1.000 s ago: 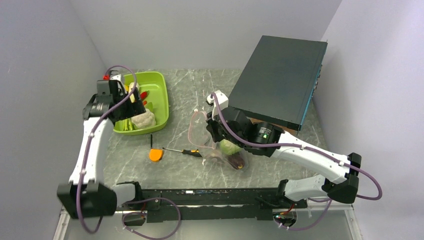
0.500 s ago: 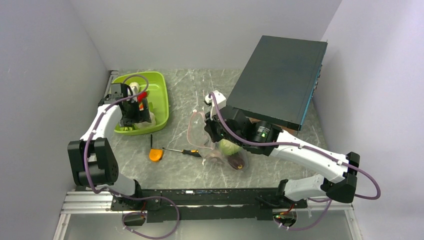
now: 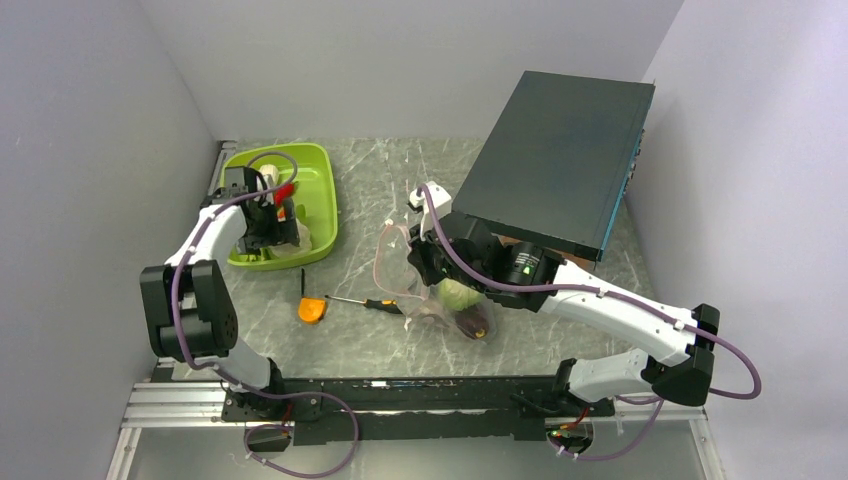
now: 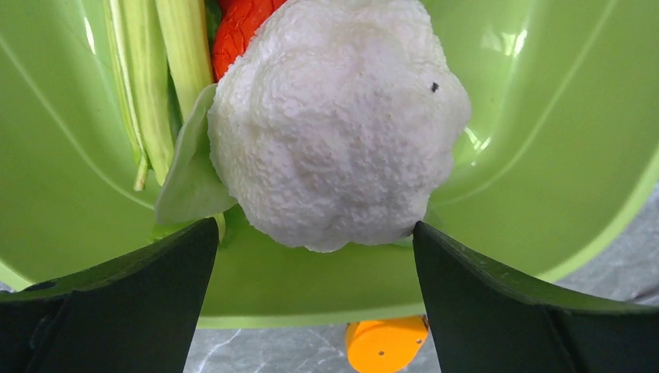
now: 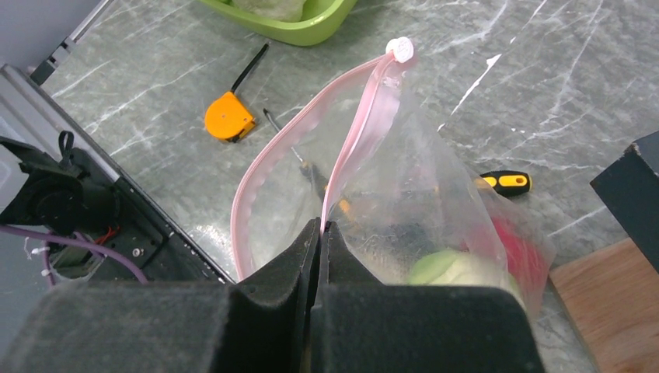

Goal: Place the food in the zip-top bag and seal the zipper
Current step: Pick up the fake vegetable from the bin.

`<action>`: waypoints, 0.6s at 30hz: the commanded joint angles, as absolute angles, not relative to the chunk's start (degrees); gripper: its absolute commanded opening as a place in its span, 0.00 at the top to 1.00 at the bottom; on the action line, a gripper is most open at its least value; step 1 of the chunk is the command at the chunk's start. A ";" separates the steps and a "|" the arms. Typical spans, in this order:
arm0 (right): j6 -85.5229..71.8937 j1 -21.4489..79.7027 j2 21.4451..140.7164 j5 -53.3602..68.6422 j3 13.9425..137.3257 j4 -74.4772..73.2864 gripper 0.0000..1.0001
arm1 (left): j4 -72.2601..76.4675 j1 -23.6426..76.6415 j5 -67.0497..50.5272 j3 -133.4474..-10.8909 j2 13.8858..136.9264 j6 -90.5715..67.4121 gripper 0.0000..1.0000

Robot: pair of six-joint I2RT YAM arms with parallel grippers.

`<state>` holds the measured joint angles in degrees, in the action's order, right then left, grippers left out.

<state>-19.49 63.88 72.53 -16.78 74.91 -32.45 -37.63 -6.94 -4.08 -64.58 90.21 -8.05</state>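
My left gripper (image 3: 268, 222) hangs open over the near end of the lime-green tray (image 3: 320, 190). In the left wrist view the white cauliflower (image 4: 334, 124) lies just ahead of its gripper (image 4: 315, 233), between the spread fingers and untouched. A red chili pepper (image 4: 241, 31) and green stalks (image 4: 148, 85) lie behind it. My right gripper (image 5: 320, 225) is shut on the pink zipper (image 5: 365, 132) of the zip-top bag (image 5: 420, 202), holding its mouth up and open. Inside the bag sit a light-green leafy head (image 5: 451, 268) and a red piece (image 5: 517, 245).
An orange tape measure (image 3: 312, 309) and a yellow-and-black screwdriver (image 3: 380, 303) lie on the marble table between tray and bag. A large black box (image 3: 560, 160) stands tilted at the back right, over a wooden board (image 5: 606, 303).
The left arm lowered its open gripper toward the cauliflower. The right gripper and bag have stayed put.
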 commanded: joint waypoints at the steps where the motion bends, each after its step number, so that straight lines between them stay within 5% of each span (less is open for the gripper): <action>1: -18.50 63.76 73.92 -14.92 78.92 -31.56 1.00 | -34.64 -7.38 0.94 -67.34 93.79 -10.12 0.00; 14: -19.45 63.70 76.17 -15.20 80.15 -31.47 1.00 | -41.70 -7.38 -7.32 -72.07 101.40 -8.47 0.76; 18: -19.08 63.74 76.20 -15.89 80.33 -31.95 1.00 | -40.49 -7.38 -7.73 -71.07 97.80 -8.23 0.89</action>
<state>-19.09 63.88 77.19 -14.55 78.13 -32.93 -41.50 -7.46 -8.36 -72.40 99.90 -9.78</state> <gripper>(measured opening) 0.009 0.218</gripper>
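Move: The cauliflower's middle lies about 4 cm ahead of the open left hand, some 3 cm to its right and 2 cm lower. The celery lies roughly 6 cm ahead and 4 cm to the left of the hand, and the red pepper about 10 cm ahead and 1 cm right, both around 4 cm lower. From the right hand, the cauliflower is about 26 cm left, 15 cm ahead and 20 cm lower. Reaching some 2 cm forward and about as far down into the green bin, the left hand brings its wide-open fingers to the cauliflower's near edge, then closes them most of the way while nearly still, pinching that edge. The right hand, still gripping the bag's pink zipper rim, shifts about 2 cm left and slightly down. ##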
